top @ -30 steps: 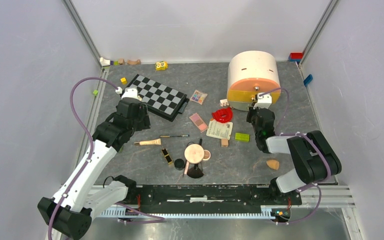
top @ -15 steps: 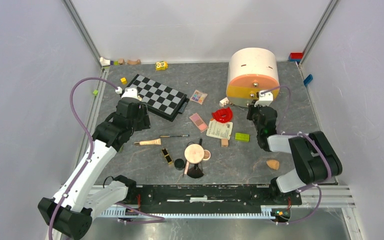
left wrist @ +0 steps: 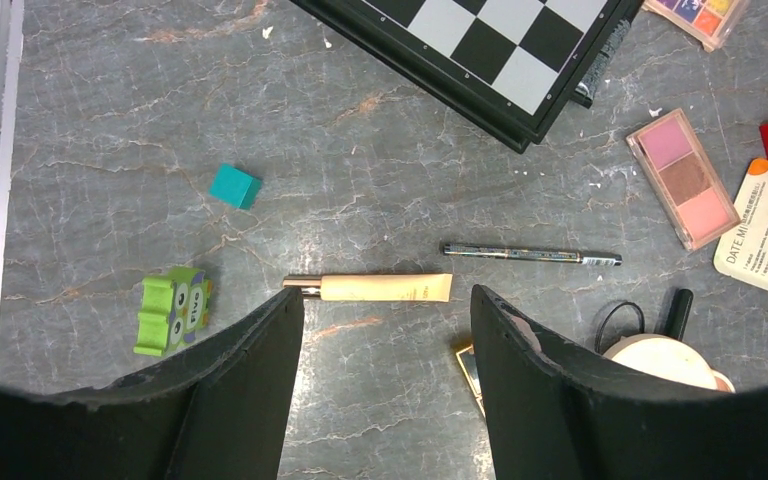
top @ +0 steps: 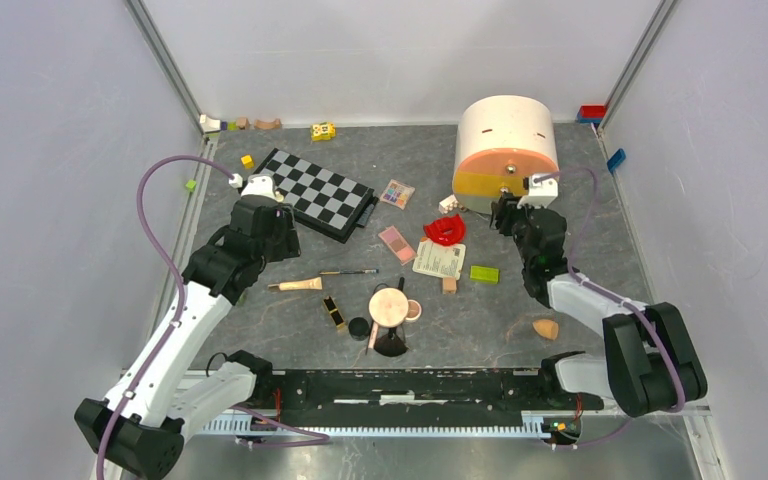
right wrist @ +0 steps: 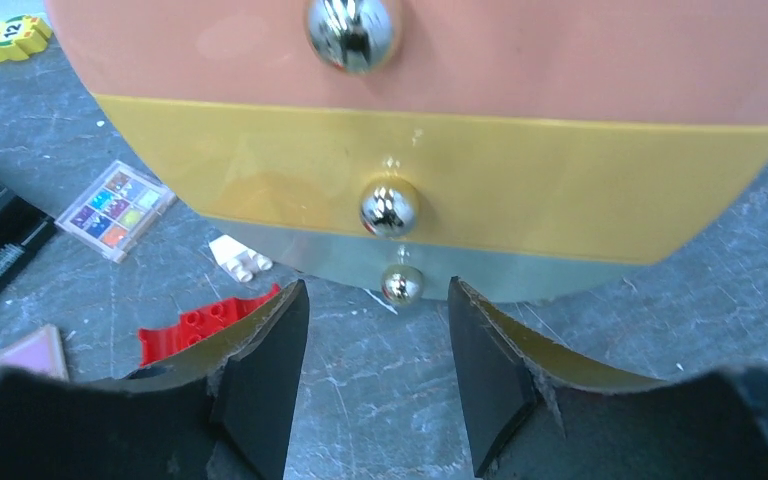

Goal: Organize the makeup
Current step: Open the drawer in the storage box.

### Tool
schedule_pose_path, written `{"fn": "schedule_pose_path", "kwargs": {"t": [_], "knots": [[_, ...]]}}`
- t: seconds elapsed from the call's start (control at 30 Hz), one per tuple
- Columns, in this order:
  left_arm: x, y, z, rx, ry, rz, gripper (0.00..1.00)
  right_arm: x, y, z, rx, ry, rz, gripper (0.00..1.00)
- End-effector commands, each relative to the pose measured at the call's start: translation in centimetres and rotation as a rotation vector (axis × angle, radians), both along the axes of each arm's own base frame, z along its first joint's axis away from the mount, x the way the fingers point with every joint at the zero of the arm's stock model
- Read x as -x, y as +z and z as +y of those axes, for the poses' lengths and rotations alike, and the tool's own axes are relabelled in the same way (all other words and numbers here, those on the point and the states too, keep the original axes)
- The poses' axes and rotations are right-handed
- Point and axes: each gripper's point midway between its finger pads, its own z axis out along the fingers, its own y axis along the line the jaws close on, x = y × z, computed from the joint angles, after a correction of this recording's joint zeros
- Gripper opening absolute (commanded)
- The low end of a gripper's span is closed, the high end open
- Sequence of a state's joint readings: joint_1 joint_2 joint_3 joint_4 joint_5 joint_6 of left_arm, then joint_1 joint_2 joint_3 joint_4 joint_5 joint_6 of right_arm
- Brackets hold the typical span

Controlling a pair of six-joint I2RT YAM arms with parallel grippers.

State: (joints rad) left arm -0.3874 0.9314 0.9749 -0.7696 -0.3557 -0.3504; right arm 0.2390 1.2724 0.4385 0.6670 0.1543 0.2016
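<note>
The makeup lies loose mid-table: a cream tube, a thin pencil, a pink palette, a multicolour palette, a round peach compact, a black-gold tube and an orange sponge. My left gripper hovers open just short of the cream tube, holding nothing. My right gripper is open and empty in front of the round drawer organiser, with the organiser's lowest chrome knob just beyond its fingertips.
A folded chessboard lies at the back left. A red curved piece, a printed card, a green block and a wooden block sit near the middle. Small toys line the back wall.
My right gripper has gone from shut to open and its arm has shifted slightly right. The organiser's front face sits a little farther back. The left arm has not moved.
</note>
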Motion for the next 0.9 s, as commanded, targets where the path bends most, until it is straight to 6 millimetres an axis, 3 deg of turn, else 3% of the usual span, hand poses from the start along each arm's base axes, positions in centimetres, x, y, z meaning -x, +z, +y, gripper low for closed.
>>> {"fn": "schedule_pose_path", "kwargs": {"t": [0.0, 0.3, 0.47, 0.73, 0.87], "knots": [[-0.4, 0.8, 0.0, -0.010, -0.033, -0.043, 0.68, -1.6, 1.7, 0.4, -0.021, 0.002, -0.001, 0.60], [-0.4, 0.9, 0.0, -0.006, -0.033, -0.047, 0.68, -4.5, 2.1, 0.1, -0.011, -0.049, 0.031, 0.56], [-0.4, 1.0, 0.0, -0.005, -0.032, -0.048, 0.68, -5.1, 2.0, 0.1, -0.015, -0.052, 0.031, 0.40], [-0.4, 0.9, 0.0, -0.002, -0.034, -0.047, 0.68, -4.5, 1.8, 0.7, -0.016, -0.009, 0.028, 0.16], [-0.5, 0.9, 0.0, 0.000, -0.036, -0.047, 0.68, -3.1, 1.4, 1.0, -0.032, 0.019, 0.027, 0.13]]}}
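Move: The yellow drawer's knob is about 5 cm ahead of the right hand's open fingers, roughly 1 cm above them and neither left nor right. The upper drawer's knob sits some 6 cm above that one and the lower drawer's about 7 cm below it. The red toy is roughly 10 cm left, 2 cm ahead and 12 cm below the hand. From the idle left hand the yellow drawer's knob is some 42 cm right, 16 cm ahead and 5 cm lower. Forward about 4 cm, rising roughly 1 cm and then sinking back, the right hand brings its open fingers onto the middle, yellow drawer's knob, while they tip down some 5 degrees. As the reach ends the fingers close around the knob, one on each side, and pinch it; the hand then stays there, with hardly any pull back yet. ##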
